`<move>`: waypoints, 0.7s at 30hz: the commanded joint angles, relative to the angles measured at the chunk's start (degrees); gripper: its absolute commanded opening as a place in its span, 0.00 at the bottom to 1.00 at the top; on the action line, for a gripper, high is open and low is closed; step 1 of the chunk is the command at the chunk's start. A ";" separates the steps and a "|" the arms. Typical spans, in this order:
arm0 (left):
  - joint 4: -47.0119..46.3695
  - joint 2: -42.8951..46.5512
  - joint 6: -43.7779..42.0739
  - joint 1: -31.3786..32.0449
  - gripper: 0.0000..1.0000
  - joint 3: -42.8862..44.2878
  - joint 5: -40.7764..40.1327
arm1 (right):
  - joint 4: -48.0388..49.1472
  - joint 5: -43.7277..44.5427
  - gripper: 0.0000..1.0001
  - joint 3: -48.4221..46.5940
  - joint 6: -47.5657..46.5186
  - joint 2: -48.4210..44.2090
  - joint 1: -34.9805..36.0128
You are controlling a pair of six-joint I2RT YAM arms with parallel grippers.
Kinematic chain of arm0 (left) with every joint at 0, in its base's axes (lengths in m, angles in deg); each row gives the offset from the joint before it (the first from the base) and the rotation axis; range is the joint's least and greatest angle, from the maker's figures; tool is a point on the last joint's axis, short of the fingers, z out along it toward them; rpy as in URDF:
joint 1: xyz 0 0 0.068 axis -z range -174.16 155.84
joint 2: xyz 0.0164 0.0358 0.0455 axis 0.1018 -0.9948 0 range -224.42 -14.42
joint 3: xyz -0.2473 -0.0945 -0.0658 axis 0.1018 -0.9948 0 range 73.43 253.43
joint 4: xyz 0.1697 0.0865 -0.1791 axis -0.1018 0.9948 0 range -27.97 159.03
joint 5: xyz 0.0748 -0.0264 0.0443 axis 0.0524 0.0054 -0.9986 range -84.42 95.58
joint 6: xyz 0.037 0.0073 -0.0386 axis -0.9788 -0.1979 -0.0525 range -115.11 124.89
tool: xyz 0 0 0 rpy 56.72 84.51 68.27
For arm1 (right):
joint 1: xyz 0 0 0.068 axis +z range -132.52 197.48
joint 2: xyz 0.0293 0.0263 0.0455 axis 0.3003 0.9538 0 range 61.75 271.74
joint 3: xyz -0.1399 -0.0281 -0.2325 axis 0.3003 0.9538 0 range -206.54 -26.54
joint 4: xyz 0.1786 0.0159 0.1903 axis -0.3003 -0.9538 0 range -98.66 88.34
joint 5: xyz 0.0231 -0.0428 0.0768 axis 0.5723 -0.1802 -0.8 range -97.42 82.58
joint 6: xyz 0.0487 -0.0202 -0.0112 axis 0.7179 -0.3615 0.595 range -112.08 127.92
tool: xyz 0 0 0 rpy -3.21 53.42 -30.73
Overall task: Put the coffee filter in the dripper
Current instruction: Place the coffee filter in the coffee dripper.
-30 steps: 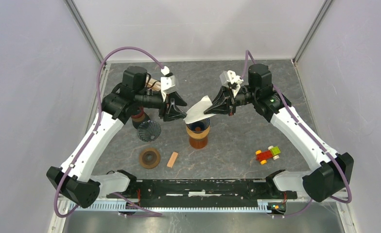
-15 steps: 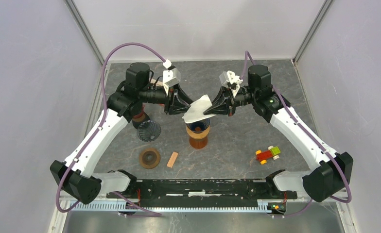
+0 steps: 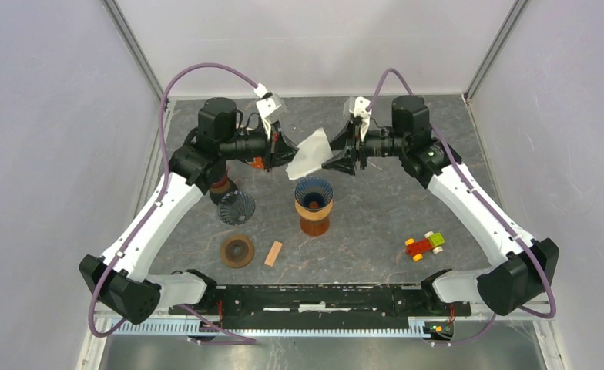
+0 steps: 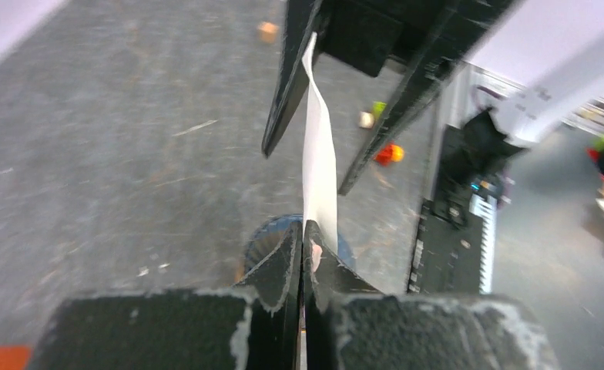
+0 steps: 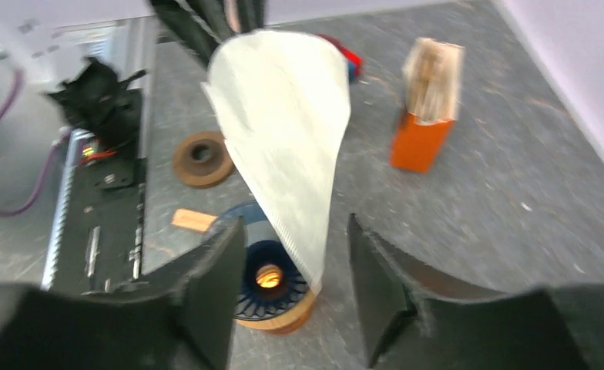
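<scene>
The white paper coffee filter [image 3: 308, 154] hangs in the air between my two grippers, above and just behind the blue dripper [image 3: 314, 193] on its wooden stand. My left gripper [image 3: 287, 151] is shut on the filter's left edge; the left wrist view shows the fingertips [image 4: 305, 227] pinching the filter [image 4: 319, 162] edge-on. My right gripper [image 3: 334, 159] is open. In the right wrist view the filter [image 5: 287, 131] points down between the spread fingers [image 5: 293, 223] without being pinched, and the dripper [image 5: 268, 279] sits below them.
A second dark fluted dripper [image 3: 236, 206], a brown ring [image 3: 238, 250] and a small wooden block [image 3: 273, 253] lie front left. A toy car [image 3: 424, 244] sits front right. An orange holder with paper filters [image 5: 426, 116] stands near the left arm.
My left gripper has moved in and shut on the filter. My right gripper has opened and let go. The filter has risen and shifted back off the dripper.
</scene>
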 commanded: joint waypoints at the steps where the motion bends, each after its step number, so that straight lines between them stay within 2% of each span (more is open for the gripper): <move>1: 2.39 0.11 4.29 0.16 0.02 6.16 -20.51 | -2.62 19.52 0.65 -7.38 0.89 -0.16 0.12; 3: 1.76 -0.70 7.19 0.24 0.02 8.22 -28.66 | -3.56 23.64 0.72 -10.49 1.82 0.70 0.12; 7: 2.87 -4.67 10.72 3.69 0.02 14.66 -46.13 | -4.09 28.08 0.74 -18.30 5.10 4.27 0.50; 9: 3.03 -6.54 12.44 6.11 0.02 16.97 -52.41 | -3.60 30.85 0.75 -21.08 6.88 6.04 2.06; 14: 4.14 -10.37 23.28 8.52 0.02 20.25 -54.67 | -5.19 41.62 0.78 -25.87 5.09 9.89 10.56; 17: 4.92 -11.22 28.55 8.77 0.02 20.93 -55.67 | -5.86 42.88 0.79 -26.49 4.61 10.76 13.57; 21: 5.80 -11.61 31.07 8.82 0.02 22.16 -57.80 | -5.96 44.18 0.78 -24.58 4.61 10.14 14.19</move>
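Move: The left gripper already holds the coffee filter; the dripper on its carafe lies about 4 cm to its right, 2 cm back and 19 cm below. The orange filter box stands roughly 18 cm ahead and 15 cm left of that hand, some 28 cm down. For the half-open right hand, the filter's middle is about 5 cm to its left, 1 cm back and 2 cm up; the dripper is some 5 cm left, 3 cm back and 16 cm below. Keeping its pinch on the filter, the left hand swings it forward about 12 cm, away from the dripper, and turns some 50 degrees counter-clockwise, rising first and then sinking partway. The right hand opens wider while travelling forward and up about 8 cm each and turning clockwise, then cuts left some 5 cm beside the left gripper, sinking a little. ##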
